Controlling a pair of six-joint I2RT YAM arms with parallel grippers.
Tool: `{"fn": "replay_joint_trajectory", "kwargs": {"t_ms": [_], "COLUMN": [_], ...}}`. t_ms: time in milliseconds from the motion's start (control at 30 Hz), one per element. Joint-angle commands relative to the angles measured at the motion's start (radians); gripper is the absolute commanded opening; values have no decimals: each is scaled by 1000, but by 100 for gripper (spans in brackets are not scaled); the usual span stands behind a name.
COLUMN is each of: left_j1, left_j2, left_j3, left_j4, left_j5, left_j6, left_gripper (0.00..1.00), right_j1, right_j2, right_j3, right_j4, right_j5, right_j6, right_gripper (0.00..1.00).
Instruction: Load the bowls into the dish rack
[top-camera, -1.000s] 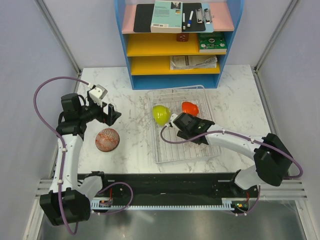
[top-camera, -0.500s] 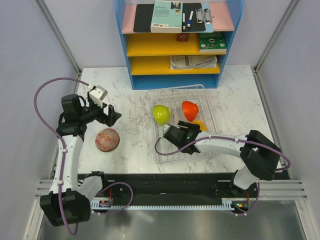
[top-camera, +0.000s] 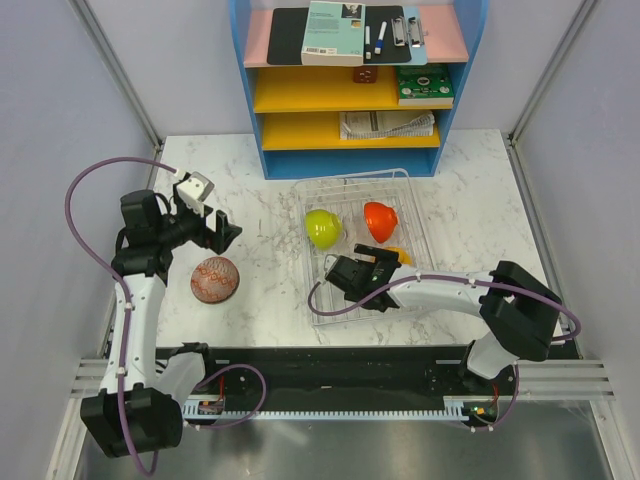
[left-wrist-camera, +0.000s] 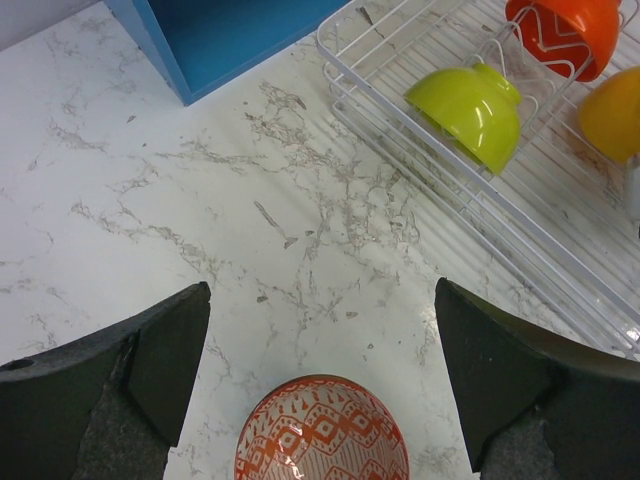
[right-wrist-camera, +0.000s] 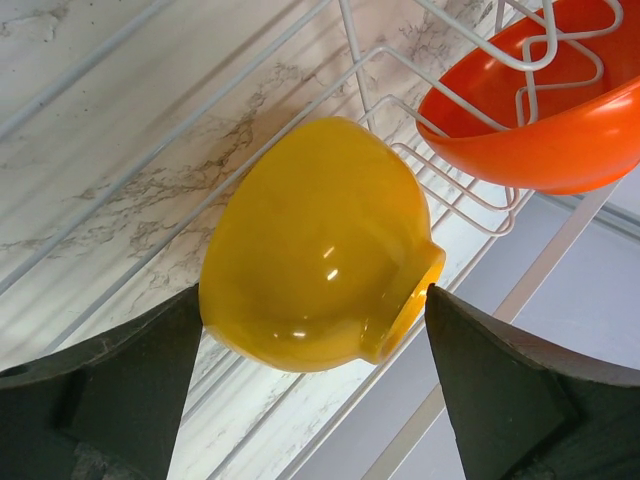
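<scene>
The dish rack (top-camera: 322, 318) lies right of centre. Standing on edge in it are a lime-green bowl (top-camera: 322, 229), a red-orange bowl (top-camera: 380, 220) and a yellow-orange bowl (top-camera: 399, 256). My right gripper (top-camera: 384, 265) is open just in front of the yellow-orange bowl (right-wrist-camera: 315, 240), its fingertips either side of it while the bowl leans on the rack wires. The red-orange bowl (right-wrist-camera: 545, 130) is just behind. A red patterned bowl (top-camera: 215, 279) sits upside down on the table left of the rack. My left gripper (left-wrist-camera: 320, 330) hovers open above and just beyond it (left-wrist-camera: 322, 430).
A blue-and-yellow shelf unit (top-camera: 350, 90) with books and papers stands at the back, close behind the rack. Grey walls close in both sides. The rack's near wire edge (left-wrist-camera: 450, 190) runs diagonally across the left wrist view.
The right gripper shifted slightly toward the rack's near left, staying at the yellow-orange bowl, and its jaws have spread wide. The left arm barely moved.
</scene>
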Motion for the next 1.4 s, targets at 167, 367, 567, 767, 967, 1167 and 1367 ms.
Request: {"fn": "replay_joint_trajectory", "kwargs": {"t_ms": [167,367,567,767,967,1167,1367], "left_j1": [8,8,8,6,8,9,8], "left_j2": [-21,-21,-23,-20,-14,-7,-3], "left_j3": [8,8,13,14,14,14,22], "left_j4": [11,8,5,5,5,0,-2], "left_j5": [-5,-5,-2,-2,-1,-4,-10], "left_j6": [-10,-7,-7,-5,-1,0,1], "left_gripper": [100,100,100,100,100,100,100], "right_j1": [3,3,3,3,5,5,5], "right_j2": [-37,-77,-134,-186,-215,-238,-249], "right_j3": [-18,13,102,221,373,540,482], "right_j4": [-15,-43,-110,-152,-260,-498,-520], "right_j5": [38,11,-87,-183,-418,-870,-936], "right_j6": [-8,-8,7,15,35,0,-28], "right_gripper": [98,98,98,98,98,98,98]}}
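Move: The right hand's open fingers still straddle the yellow bowl, whose middle is about 4 cm ahead, 2 cm right and 2 cm below. The floral bowl, still to be loaded, lies some 39 cm to the left, about 1 cm ahead and 4 cm lower. The red bowl stands roughly 14 cm ahead and 3 cm left, the green bowl 12 cm ahead and 15 cm left, both about 1 cm lower. From the left hand, the floral bowl is 4 cm back, 5 cm left and 20 cm below. The right hand draws clear of the yellow bowl with its fingers staying wide open. After barely easing back, it climbs about 15 cm while sweeping some 10 cm left, then also pulls back about 8 cm over the front of the dish rack. The wrist rolls left side up, turning counter-clockwise as the fingers swing left and point more steeply down. ##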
